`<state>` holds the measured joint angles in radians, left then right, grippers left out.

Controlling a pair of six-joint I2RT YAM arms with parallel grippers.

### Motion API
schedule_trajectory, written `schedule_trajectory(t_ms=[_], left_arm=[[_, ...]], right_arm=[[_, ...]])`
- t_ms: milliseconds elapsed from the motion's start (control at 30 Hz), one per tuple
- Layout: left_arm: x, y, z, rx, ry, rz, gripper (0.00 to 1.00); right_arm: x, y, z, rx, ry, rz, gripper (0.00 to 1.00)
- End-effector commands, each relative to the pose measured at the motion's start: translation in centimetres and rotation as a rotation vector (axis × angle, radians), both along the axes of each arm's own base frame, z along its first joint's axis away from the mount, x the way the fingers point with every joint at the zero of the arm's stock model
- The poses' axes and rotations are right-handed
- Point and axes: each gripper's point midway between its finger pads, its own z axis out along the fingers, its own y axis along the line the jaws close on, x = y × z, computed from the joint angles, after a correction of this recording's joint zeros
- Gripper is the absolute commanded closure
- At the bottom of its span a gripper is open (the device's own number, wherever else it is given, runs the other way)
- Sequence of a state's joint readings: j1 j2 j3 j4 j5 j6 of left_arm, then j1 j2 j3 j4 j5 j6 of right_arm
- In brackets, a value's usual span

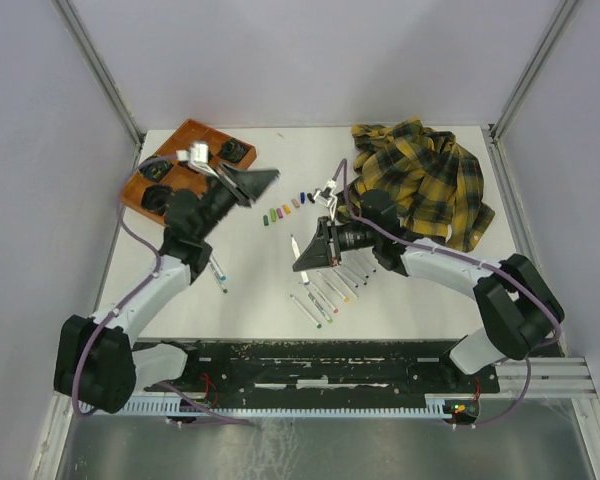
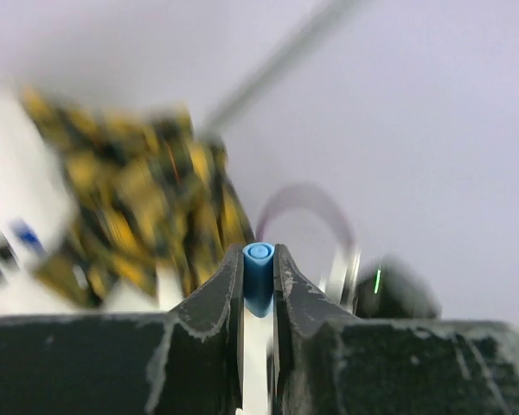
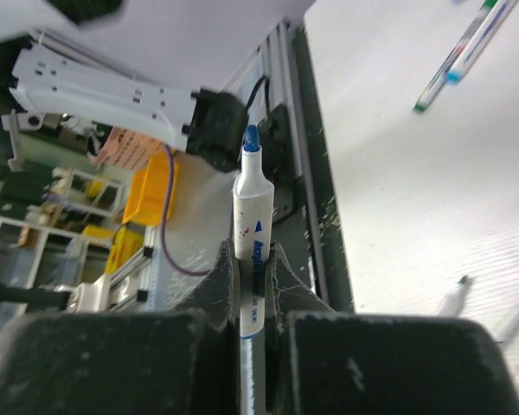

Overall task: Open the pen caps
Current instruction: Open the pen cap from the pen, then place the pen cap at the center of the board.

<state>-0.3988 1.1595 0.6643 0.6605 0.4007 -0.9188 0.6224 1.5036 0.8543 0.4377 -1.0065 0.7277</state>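
Observation:
My left gripper (image 2: 259, 261) is shut on a stubby light-blue pen cap (image 2: 259, 278), its round end facing the camera. In the top view the left gripper (image 1: 268, 179) hangs above the table's back middle. My right gripper (image 3: 254, 256) is shut on a white marker barrel (image 3: 254, 212) whose bare blue tip (image 3: 252, 138) points away from the wrist. From above, the right gripper (image 1: 302, 258) holds that marker (image 1: 294, 244) over the table's middle. Several loose pen caps (image 1: 286, 208) in mixed colours lie in a slanted row between the two grippers.
Several white markers (image 1: 325, 295) lie side by side under the right arm, and two more markers (image 1: 218, 272) lie by the left arm. An orange tray (image 1: 185, 135) sits at the back left. A yellow plaid shirt (image 1: 425, 180) is heaped at the back right.

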Motion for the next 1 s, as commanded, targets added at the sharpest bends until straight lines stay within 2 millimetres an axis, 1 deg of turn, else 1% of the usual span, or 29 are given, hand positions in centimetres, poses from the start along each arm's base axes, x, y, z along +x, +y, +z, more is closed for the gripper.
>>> schedule_trajectory(t_ms=[0,67,100,133,167,200,233,333,433,500,600,700,767,900,967], left_arm=[[3.6,5.4,12.8,-0.195,-0.306,0.189,0.97],[3.9,5.9,14.0,-0.221,-0.326,0.19,0.97],[3.9,6.0,14.1,-0.221,-0.326,0.193,0.97],[4.0,6.2,13.7,-0.208,-0.318,0.207,0.97],[4.1,6.4,12.9,-0.189,-0.299,0.225,0.97],[4.4,6.6,11.3,-0.158,-0.256,0.248,0.97],[4.5,6.9,9.7,-0.131,-0.217,0.275,0.97],[4.9,8.8,3.6,-0.047,-0.058,0.398,0.97],[4.4,10.9,-2.8,0.048,0.103,0.506,0.97],[4.0,12.0,-6.6,0.11,0.203,0.562,0.97],[3.6,13.2,-12.0,0.212,0.363,0.616,0.97],[3.8,13.5,-15.5,0.3,0.494,0.632,0.97],[4.1,13.5,-17.4,0.359,0.575,0.628,0.97],[5.1,13.7,-20.4,0.502,0.692,0.678,0.97],[5.7,13.7,-21.5,0.563,0.724,0.691,0.97]], right_arm=[[-3.6,0.7,-2.2,-0.046,0.125,0.142,1.0],[-3.6,0.8,-2.2,-0.047,0.129,0.146,1.0],[-3.6,0.8,-2.2,-0.049,0.125,0.146,1.0],[-3.6,0.7,-2.2,-0.055,0.113,0.145,1.0],[-3.4,0.6,-2.4,-0.071,0.075,0.144,1.0],[-3.5,0.2,-2.9,-0.117,0.074,0.135,1.0],[-3.3,0.0,-3.0,-0.143,0.045,0.122,1.0],[-2.4,-0.6,-2.9,-0.205,-0.029,0.062,1.0],[-1.9,-1.0,-2.6,-0.246,-0.074,0.029,1.0],[-1.6,-1.2,-2.7,-0.261,-0.086,0.009,1.0],[-1.2,-1.2,-3.4,-0.289,-0.068,-0.019,1.0],[-1.1,-1.0,-4.3,-0.321,-0.041,-0.025,1.0],[-1.1,-0.9,-5.0,-0.341,-0.029,-0.021,1.0],[-1.2,-0.7,-5.6,-0.368,-0.037,-0.03,1.0],[-1.2,-0.7,-5.8,-0.378,-0.035,-0.031,1.0]])
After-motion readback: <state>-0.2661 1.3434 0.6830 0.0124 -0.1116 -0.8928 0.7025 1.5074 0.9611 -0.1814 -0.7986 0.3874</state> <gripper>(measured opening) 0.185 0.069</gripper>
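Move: The left hand, holding the light-blue cap, is bound for the near-left end of the cap row, whose dark green cap lies about 14 cm ahead, 7 cm left and 29 cm below; the light green cap sits 2 cm ahead and 3 cm right of that one. For the right hand, gripping the uncapped blue pen, the dark green pen ending the row of open pens lies roughly 20 cm below, 1 cm ahead and 1 cm left, the light green pen 4 cm farther right. Up and a little forward in a quick arc, about 11 cm, the left hand then swoops down some 30 cm while drifting left, its fingers tipping from level to steeply forward-down and turning counter-clockwise, so it nears the table on the near-left side of the cap row, still pinching the cap. The right hand keeps its pen and sinks towards the open pens, easing slightly back as its fingers tip downward. ##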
